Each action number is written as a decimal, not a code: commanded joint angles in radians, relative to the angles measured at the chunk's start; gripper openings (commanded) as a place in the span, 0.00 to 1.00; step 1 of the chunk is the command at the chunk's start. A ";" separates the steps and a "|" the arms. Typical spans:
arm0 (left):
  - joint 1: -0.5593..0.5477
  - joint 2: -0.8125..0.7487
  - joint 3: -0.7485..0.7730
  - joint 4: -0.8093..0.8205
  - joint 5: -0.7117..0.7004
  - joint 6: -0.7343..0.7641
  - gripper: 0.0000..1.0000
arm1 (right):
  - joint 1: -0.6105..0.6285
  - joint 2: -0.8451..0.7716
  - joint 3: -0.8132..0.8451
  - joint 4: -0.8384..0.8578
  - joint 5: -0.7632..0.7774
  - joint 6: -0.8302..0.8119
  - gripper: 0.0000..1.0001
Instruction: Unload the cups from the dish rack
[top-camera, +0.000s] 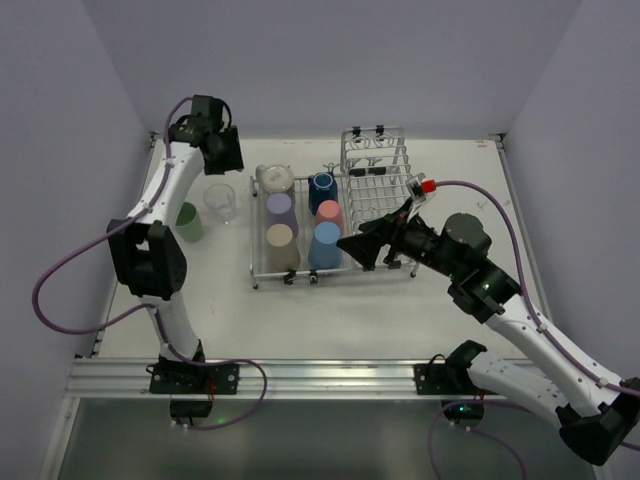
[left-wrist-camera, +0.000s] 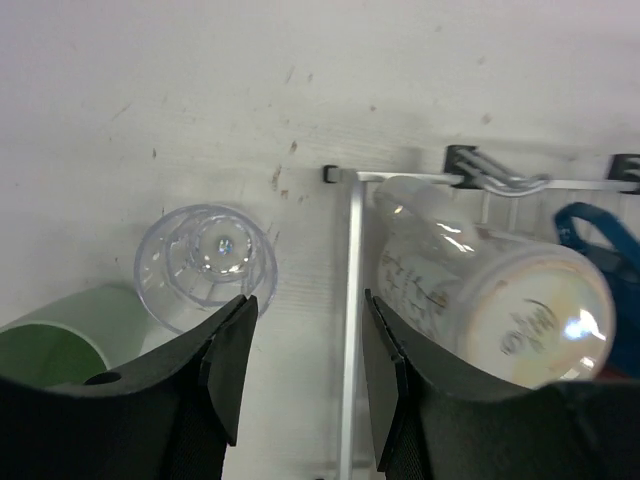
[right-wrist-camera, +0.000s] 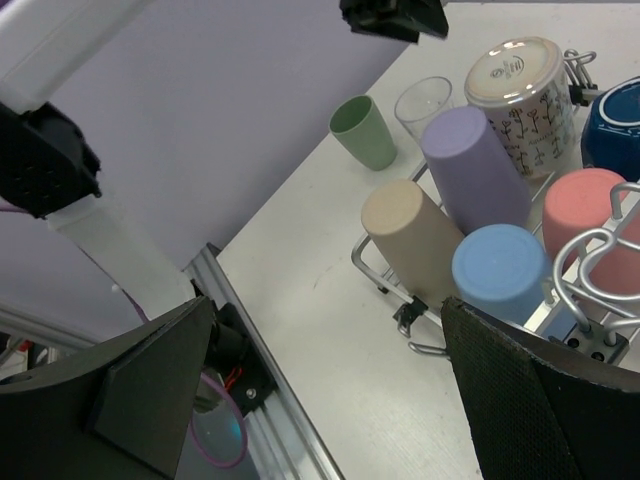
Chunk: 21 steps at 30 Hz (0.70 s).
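Observation:
The dish rack (top-camera: 380, 205) holds several upturned cups: speckled cream (top-camera: 275, 180), lavender (top-camera: 280, 207), tan (top-camera: 281, 240), dark blue (top-camera: 321, 188), pink (top-camera: 328, 214) and light blue (top-camera: 325, 245). A clear cup (top-camera: 221, 203) and a pale green cup (top-camera: 188, 222) stand on the table left of the rack. My left gripper (left-wrist-camera: 305, 370) hangs open above the gap between the clear cup (left-wrist-camera: 205, 260) and the speckled cream mug (left-wrist-camera: 490, 290), holding nothing. My right gripper (top-camera: 358, 250) is wide open beside the light blue cup (right-wrist-camera: 500, 272), empty.
The rack's taller wire basket (top-camera: 373, 150) stands at the back right. The rack's left wire edge (left-wrist-camera: 352, 300) runs between my left fingers. White walls close in the table on the left, back and right. An aluminium rail (top-camera: 320, 375) lines the near edge.

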 joint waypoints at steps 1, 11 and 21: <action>-0.028 -0.159 -0.001 0.054 0.125 0.014 0.53 | 0.014 0.004 0.054 -0.018 0.037 -0.021 0.99; -0.287 -0.680 -0.471 0.347 0.096 -0.015 0.68 | 0.070 0.061 0.131 -0.069 0.097 -0.075 0.99; -0.492 -0.971 -0.887 0.532 -0.012 -0.069 0.95 | 0.070 -0.004 0.145 -0.120 0.207 -0.124 0.99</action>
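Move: From the left hand, the beige cup in the rack's near left corner lies about 16 cm back, 15 cm to the right and 10 cm below. The purple cup stands some 9 cm beyond the beige cup, the light blue cup about 11 cm to its right. The released clear glass is 2 cm back, 1 cm left and 11 cm below the left hand. From the right hand, the beige cup is roughly 9 cm ahead, 19 cm left and 25 cm below. Already free of the clear glass, the left hand climbs about 14 cm, then sweeps back and to the right towards the rack's near left corner and the beige cup, ending some 20 cm back and 13 cm right after sinking about 5 cm from its peak. On the way its fingers swing up from their steep downward slant by some 30 degrees and turn clockwise to face forward-right, while they spread from half open to nearly full, touching no cup. ##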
